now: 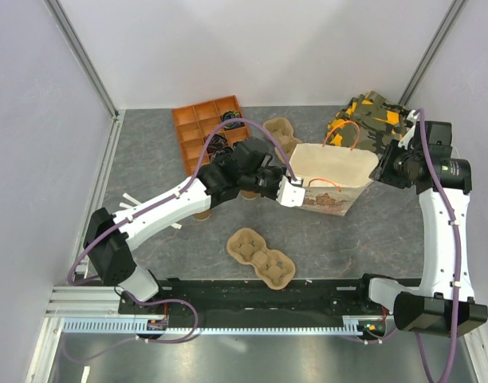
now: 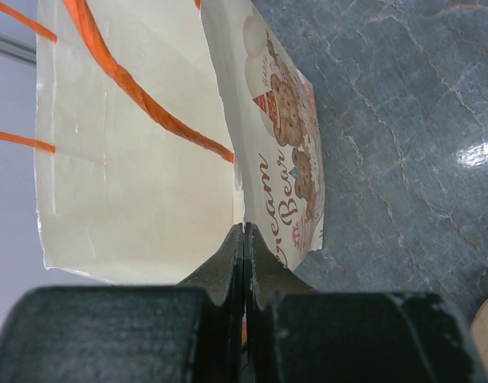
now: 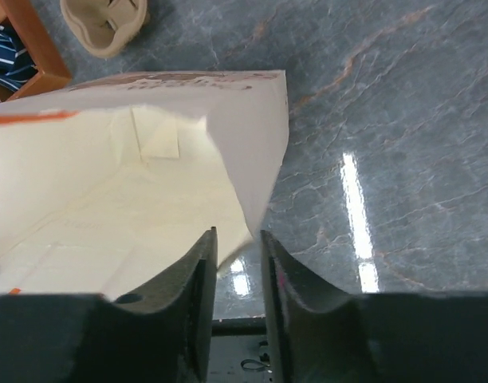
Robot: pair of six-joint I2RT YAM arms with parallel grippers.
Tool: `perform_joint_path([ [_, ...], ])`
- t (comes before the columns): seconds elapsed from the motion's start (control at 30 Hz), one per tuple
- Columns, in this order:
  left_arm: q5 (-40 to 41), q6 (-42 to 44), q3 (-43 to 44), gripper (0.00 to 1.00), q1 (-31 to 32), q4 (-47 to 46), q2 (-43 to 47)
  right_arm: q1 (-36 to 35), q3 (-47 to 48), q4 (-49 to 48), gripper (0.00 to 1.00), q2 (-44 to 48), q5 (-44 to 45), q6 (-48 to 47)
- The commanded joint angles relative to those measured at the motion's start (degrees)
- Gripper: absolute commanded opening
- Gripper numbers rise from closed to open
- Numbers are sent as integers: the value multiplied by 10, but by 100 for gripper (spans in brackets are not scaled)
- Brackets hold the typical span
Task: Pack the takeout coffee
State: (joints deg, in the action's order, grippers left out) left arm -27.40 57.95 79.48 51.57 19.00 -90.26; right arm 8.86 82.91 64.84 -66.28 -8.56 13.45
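A cream paper bag [image 1: 332, 171] with orange string handles and a bear print stands open right of the table's middle. My left gripper [image 1: 292, 191] is shut on the bag's left rim, and in the left wrist view its jaws [image 2: 244, 231] meet tightly on the paper edge of the bag [image 2: 132, 159]. At the bag's right rim my right gripper [image 1: 381, 169] is open. In the right wrist view a narrow gap shows between the fingers of that gripper [image 3: 238, 239], and the edge of the bag [image 3: 108, 199] hangs loose in it. The takeout coffee is hidden.
A brown pulp cup carrier [image 1: 262, 257] lies near the front. A second carrier [image 1: 281, 132] sits behind the bag beside an orange divided tray [image 1: 200, 132] that holds dark items. A camouflage pouch [image 1: 367, 120] lies at the back right. Tan shapes peek from under the left arm.
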Motion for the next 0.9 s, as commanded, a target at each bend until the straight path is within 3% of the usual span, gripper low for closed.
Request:
perform_joint_path([
  [0.0,-27,-31,-20,2,2,-15,18,12,-28,-2,33,6,-25,7],
  [0.1,-27,-37,-24,2,2,-15,23,17,-31,-6,18,6,-31,10],
  [0.13,-25,-42,-24,4,2,-15,25,19,-31,-7,6,7,-31,9],
  [0.17,-19,-49,-25,11,2,-15,28,19,-31,-7,1,8,-29,10],
  [0.23,-10,-92,-19,21,2,-5,40,22,-32,-7,0,11,-30,11],
  [0.27,-2,-114,-6,32,-2,7,47,22,-33,-8,0,12,-30,10],
  [0.4,-31,-301,-2,43,-41,51,105,21,-46,-8,0,22,-31,6],
  [0.47,-58,-423,-57,49,-80,55,167,22,-64,-9,0,33,-32,3],
  [0.5,-66,-495,-83,50,-94,54,191,22,-71,-12,0,45,-36,0],
  [0.6,-88,-591,-201,52,-132,59,284,22,-104,-17,0,77,-41,-4],
  [0.7,-71,-636,-322,54,-133,69,367,22,-133,-27,0,124,-51,-6],
  [0.87,-13,-736,-385,56,-133,83,414,21,-144,-21,0,182,-54,-12],
])
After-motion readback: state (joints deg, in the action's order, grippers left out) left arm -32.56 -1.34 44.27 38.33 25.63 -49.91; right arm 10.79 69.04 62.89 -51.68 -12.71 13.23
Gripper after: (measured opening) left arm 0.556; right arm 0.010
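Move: The left gripper still pinches the bag's left rim; the near cup carrier lies about 14 cm back, 8 cm left and some 22 cm below it. The black-lidded cup is roughly 6 cm ahead and 12 cm left of the left hand. For the half-open right gripper, the bag's middle is 11 cm left, 1 cm ahead and 10 cm below, its right rim between the fingers; the camouflage cloth lies about 23 cm ahead and 4 cm right. Shut the right gripper on the bag's right rim while sinking about 2 cm, then draw it back some 4 cm. Once it has pinched, open the left fingers to let go of the left rim, and swing that hand left and back towards the near carrier, rising slightly first, then sinking, rolling it about 60 degrees around its own fingers. ##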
